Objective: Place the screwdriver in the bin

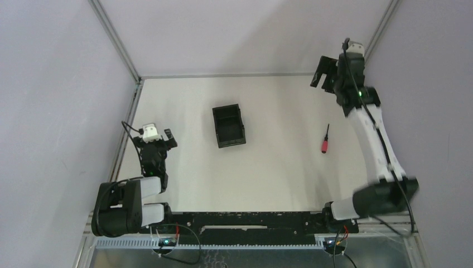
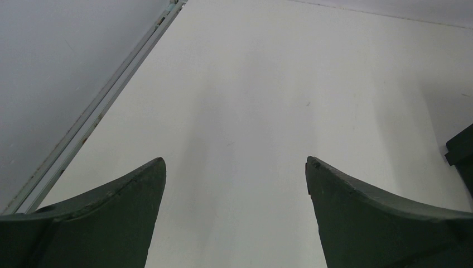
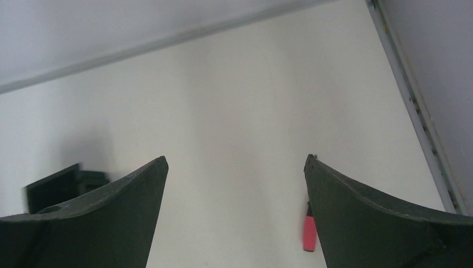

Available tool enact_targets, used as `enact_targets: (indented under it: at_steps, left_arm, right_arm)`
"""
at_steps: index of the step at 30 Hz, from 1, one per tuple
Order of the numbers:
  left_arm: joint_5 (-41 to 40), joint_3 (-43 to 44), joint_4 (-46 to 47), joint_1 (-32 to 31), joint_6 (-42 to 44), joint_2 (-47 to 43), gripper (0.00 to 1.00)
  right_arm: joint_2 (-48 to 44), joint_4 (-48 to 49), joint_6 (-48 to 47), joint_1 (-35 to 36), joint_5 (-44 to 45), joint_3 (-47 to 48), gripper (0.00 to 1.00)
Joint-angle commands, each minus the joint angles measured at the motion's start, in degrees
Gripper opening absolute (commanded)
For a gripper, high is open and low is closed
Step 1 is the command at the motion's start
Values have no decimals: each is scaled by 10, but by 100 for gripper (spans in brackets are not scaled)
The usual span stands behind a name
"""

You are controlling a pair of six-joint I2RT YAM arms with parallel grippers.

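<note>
The screwdriver, with a short red handle and a thin dark shaft, lies flat on the white table right of centre. The bin, a small black box with upright walls, stands left of it near the middle. My right gripper hangs open high at the back right, above and beyond the screwdriver. In the right wrist view the gripper holds nothing; the red handle shows beside the right finger and the bin at the far left. My left gripper stays open and empty at the left; its wrist view shows bare table.
Metal frame rails run along the table's left edge, back edge and right corner, with grey walls behind them. A corner of the bin pokes in at the right of the left wrist view.
</note>
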Motion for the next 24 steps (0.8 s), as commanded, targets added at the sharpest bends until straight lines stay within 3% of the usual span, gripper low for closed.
enact_targets:
  at_steps: [1, 11, 16, 19, 22, 24]
  left_arm:
    - [-1, 27, 20, -3, 10, 0, 100]
    - [-2, 26, 20, -3, 10, 0, 100]
    - [-1, 26, 20, -3, 10, 0, 100]
    - [-2, 27, 20, -3, 10, 0, 100]
    - [-2, 26, 20, -3, 10, 0, 100]
    - [-1, 26, 20, -3, 10, 0, 100]
  right_arm:
    - [172, -199, -16, -95, -98, 72, 100]
    - [332, -116, -15, -141, -108, -48, 78]
    - [385, -104, -26, -141, -113, -59, 59]
    - [397, -100, -38, -141, -91, -59, 42]
    - [393, -114, -46, -141, -93, -44, 1]
    - [381, -149, -53, -136, -99, -10, 0]
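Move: The screwdriver lies on the table some 31 cm below my right hand, about 3 cm back and 8 cm to its right, with its red handle towards my base. The bin stands roughly 42 cm to the left of the screwdriver and 5 cm farther out. From my idle left hand the screwdriver is around 68 cm to the right, about 1 cm ahead and 10 cm lower. I swoop my right hand down about 31 cm onto the screwdriver, swinging out slightly first, then drawing back past my starting line while shifting some 6 cm right. My wrist tips roughly 55 degrees to point the fingers steeply down. They begin narrowing on the way, then shut at the bottom, pinching the screwdriver at the front of its red handle. ##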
